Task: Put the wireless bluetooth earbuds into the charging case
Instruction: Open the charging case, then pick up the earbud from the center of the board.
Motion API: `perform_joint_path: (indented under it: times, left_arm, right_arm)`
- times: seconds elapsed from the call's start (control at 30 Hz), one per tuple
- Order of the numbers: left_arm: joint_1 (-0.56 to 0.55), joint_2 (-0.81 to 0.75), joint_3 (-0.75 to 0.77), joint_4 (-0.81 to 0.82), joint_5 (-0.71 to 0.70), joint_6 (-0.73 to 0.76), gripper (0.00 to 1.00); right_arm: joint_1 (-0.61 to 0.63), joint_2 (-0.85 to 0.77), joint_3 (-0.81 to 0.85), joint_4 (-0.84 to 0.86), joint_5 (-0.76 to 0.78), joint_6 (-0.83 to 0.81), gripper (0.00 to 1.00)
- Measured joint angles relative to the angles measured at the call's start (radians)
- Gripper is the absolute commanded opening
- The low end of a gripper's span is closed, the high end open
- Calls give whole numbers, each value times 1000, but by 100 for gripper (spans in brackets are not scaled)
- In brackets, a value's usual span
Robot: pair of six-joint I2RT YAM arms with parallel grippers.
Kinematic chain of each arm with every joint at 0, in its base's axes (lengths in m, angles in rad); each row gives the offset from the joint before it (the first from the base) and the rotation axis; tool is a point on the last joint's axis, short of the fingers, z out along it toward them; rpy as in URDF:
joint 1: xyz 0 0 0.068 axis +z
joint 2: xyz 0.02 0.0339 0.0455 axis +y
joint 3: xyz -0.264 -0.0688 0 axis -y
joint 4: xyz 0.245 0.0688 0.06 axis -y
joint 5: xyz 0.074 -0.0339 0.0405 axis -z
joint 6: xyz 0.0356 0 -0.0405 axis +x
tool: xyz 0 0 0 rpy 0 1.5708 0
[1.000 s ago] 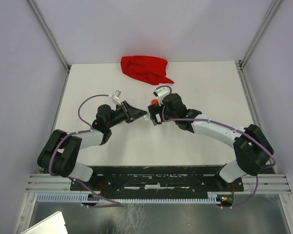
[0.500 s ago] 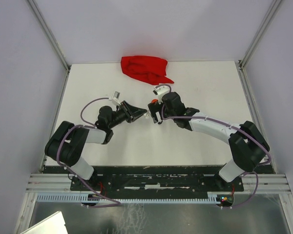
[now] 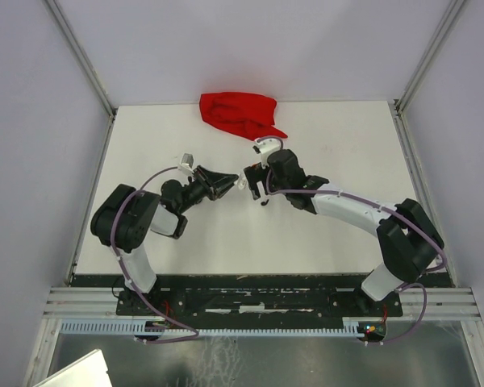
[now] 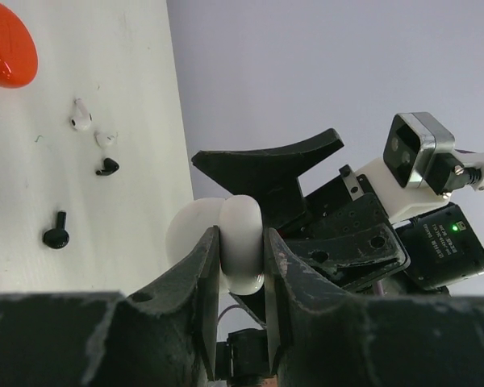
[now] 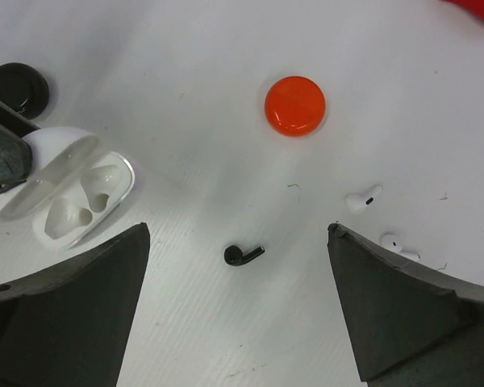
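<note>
My left gripper is shut on the white charging case, pinching its body from both sides. The right wrist view shows that case with its lid open and both sockets empty, at the left edge. My right gripper hangs open over a black earbud that lies on the table between its fingers, untouched. Two white earbuds lie to the right of it. From above, the left gripper and the right gripper nearly meet at mid-table.
An orange-red disc lies beyond the black earbud and a black disc lies behind the case. Another black earbud lies apart on the table. A red cloth is bunched at the far edge.
The left arm has folded in and carried the case slightly farther from the bases. The right gripper has shifted a little away from the bases and now hides most of the orange-red disc in the top view.
</note>
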Motion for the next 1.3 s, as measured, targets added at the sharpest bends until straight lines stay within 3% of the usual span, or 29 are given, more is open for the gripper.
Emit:
perform_joint_path:
  times: [0.37,0.67,0.83,1.3]
  left_arm:
    - [68,3,-65,36,3,-5,3]
    - [68,-5,-82,42,11,-5,3]
    - [75,-10,-82,42,12,-5,3]
    - [90,-11,-90,43,29,-5,3]
  right_arm:
    - [-34,-61,2,-108,84,27,98]
    - [-52,76,86,-283,115,10,70]
    - [-53,128,122,-333,74,-1,65]
    - [-41,239,175,-399,40,-3,67]
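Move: The black earbud nearest the open right fingers lies on the table about 12 cm below that hand, about 1 cm ahead and 1 cm to its right. The orange disc is some 10 cm beyond this earbud and 3 cm left of it; the other black earbud is 8 cm right of it and 4 cm farther out. The open case hangs about 6 cm left of the right hand. From the left hand the near earbud is roughly 8 cm right, 2 cm ahead and 13 cm down. Still pinching the opened case, the left hand draws it about 3 cm left and slightly down, away from the right hand. Touching nothing, the right hand rises briefly and swings about 5 cm right, then sinks steeply towards the near black earbud, ending some 9 cm lower; its fingers tip down about 20 degrees, its left side rolls down, and the gap narrows by a third without shutting. ##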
